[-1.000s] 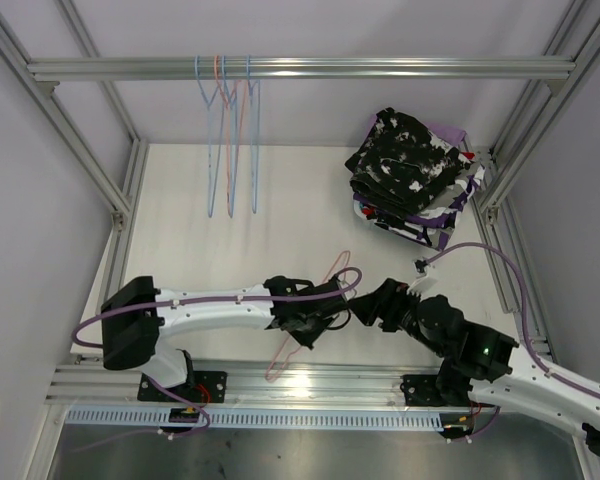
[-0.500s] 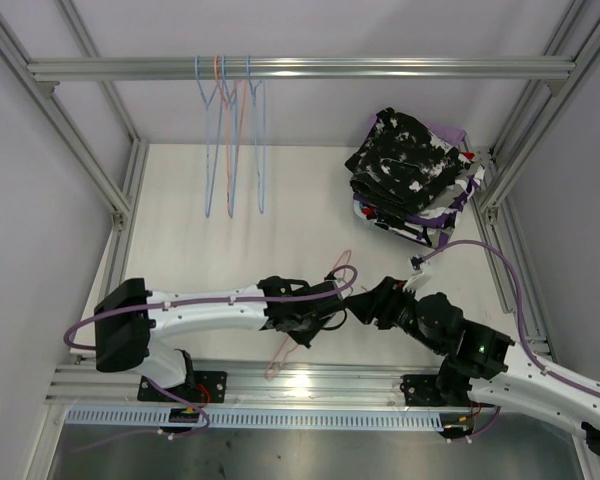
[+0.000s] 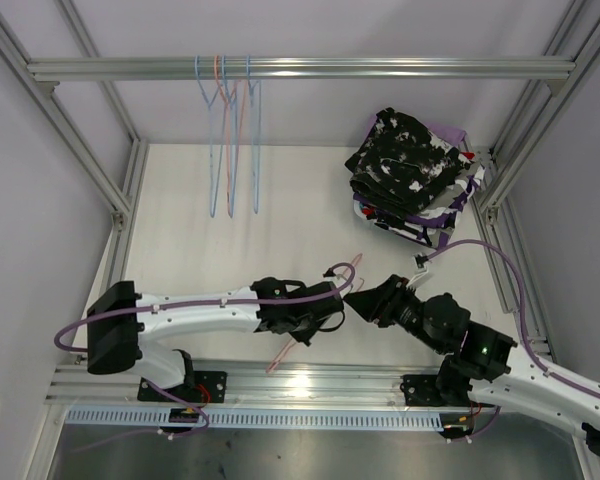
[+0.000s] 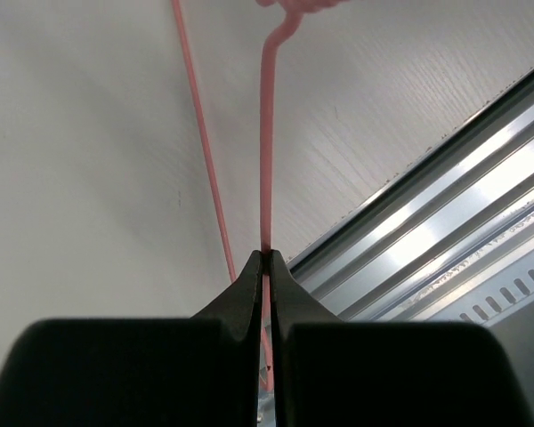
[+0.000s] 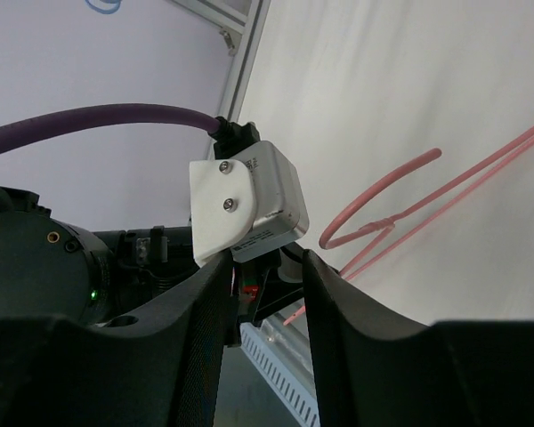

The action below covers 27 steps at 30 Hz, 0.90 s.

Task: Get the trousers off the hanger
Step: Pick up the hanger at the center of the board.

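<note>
A bare pink wire hanger (image 3: pixel 280 357) lies low over the table's front middle, and no cloth hangs on it. My left gripper (image 3: pixel 327 306) is shut on its wire; the left wrist view shows the hanger (image 4: pixel 265 133) running up from the pinched fingertips (image 4: pixel 267 258). My right gripper (image 3: pixel 351 300) faces the left one from the right, almost touching it, with its jaws apart. In the right wrist view the right gripper (image 5: pixel 262 267) frames the left wrist's white camera box (image 5: pixel 249 200), with the hanger's hook (image 5: pixel 383 200) beside it. The trousers (image 3: pixel 408 160) sit folded in a pile at the back right, a black pair with white blotches on top.
Blue and pink wire hangers (image 3: pixel 230 150) dangle from the overhead rail (image 3: pixel 380 68) at the back left. Aluminium frame posts (image 3: pixel 520 150) stand round the table. The front rail (image 3: pixel 310 382) runs just below both grippers.
My right gripper has moved left towards the left gripper and its jaws have narrowed. The left gripper has shifted the pink hanger slightly.
</note>
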Tool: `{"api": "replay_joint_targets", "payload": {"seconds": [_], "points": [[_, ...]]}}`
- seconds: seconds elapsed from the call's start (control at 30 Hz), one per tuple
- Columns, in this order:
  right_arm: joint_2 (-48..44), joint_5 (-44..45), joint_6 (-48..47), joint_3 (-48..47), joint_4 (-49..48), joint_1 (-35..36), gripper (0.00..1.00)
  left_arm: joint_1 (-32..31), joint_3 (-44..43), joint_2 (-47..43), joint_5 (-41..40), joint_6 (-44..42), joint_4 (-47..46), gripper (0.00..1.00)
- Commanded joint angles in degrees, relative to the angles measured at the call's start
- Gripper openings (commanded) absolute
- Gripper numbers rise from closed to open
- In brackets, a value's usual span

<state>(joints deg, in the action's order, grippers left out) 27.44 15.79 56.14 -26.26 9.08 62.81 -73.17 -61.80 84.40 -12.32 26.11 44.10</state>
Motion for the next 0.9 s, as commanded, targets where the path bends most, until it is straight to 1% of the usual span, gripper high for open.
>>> {"api": "replay_joint_targets", "payload": {"seconds": [0.0,0.1,0.13,0.2,0.23,0.47,0.6,0.73,0.87], "points": [[-0.9,1.7,0.8,-1.1,-2.8,0.0,0.41,-0.8,0.3,-2.9,-3.8,1.0,-1.2,0.00],[-1.2,2.1,0.8,-1.0,-2.3,-0.1,0.43,-0.8,0.5,-3.9,-5.0,1.6,-1.3,0.00],[-1.2,2.3,0.9,-1.1,-2.1,-0.1,0.50,-0.8,0.7,-4.2,-5.1,1.8,-1.3,0.00],[-1.3,2.5,0.7,-1.1,-2.1,-0.1,0.51,-0.9,0.8,-4.6,-5.2,2.0,-1.6,0.01],[-1.3,2.6,0.7,-1.0,-2.1,-0.1,0.54,-0.8,0.9,-4.6,-5.1,2.1,-1.6,0.00],[-1.3,3.0,0.9,-0.4,-2.3,-0.1,0.53,-0.9,1.9,-4.5,-4.0,2.3,-2.8,0.00],[-2.3,3.3,1.0,0.0,-1.6,-0.1,0.60,-0.9,2.6,-5.4,-4.5,2.5,-3.2,0.00],[-4.9,4.9,-0.9,-2.1,3.0,-0.1,0.64,-0.9,3.2,-6.8,-6.0,2.6,-2.7,0.00],[-8.1,7.2,-3.7,-5.8,9.8,-0.1,0.66,-0.9,2.1,-7.9,-8.1,2.6,-0.8,0.00]]}}
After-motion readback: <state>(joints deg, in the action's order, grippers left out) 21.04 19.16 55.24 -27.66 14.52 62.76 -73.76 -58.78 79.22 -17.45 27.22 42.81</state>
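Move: Just forward of the open right fingers lies the hook of the pink hanger, some 7 cm ahead, 1 cm to the right and about 4 cm lower. From the left hand, which already pinches the hanger, that hook is roughly 12 cm ahead, 10 cm to the right and 9 cm higher. The clothes pile lies about 28 cm ahead, 17 cm to the right and 14 cm below the right hand. Spreading its fingers from under half to about two-thirds open, the right hand first nearly hovers beside the hook, then slips off to its right by about 2 cm and up 1.5 cm, away from the hanger. The left hand keeps the hanger pinched, bobs up and down, then rises again, ending about 1 cm higher, with smaller drifts forward and left, its downward fingers tipping some 5 degrees forward. ##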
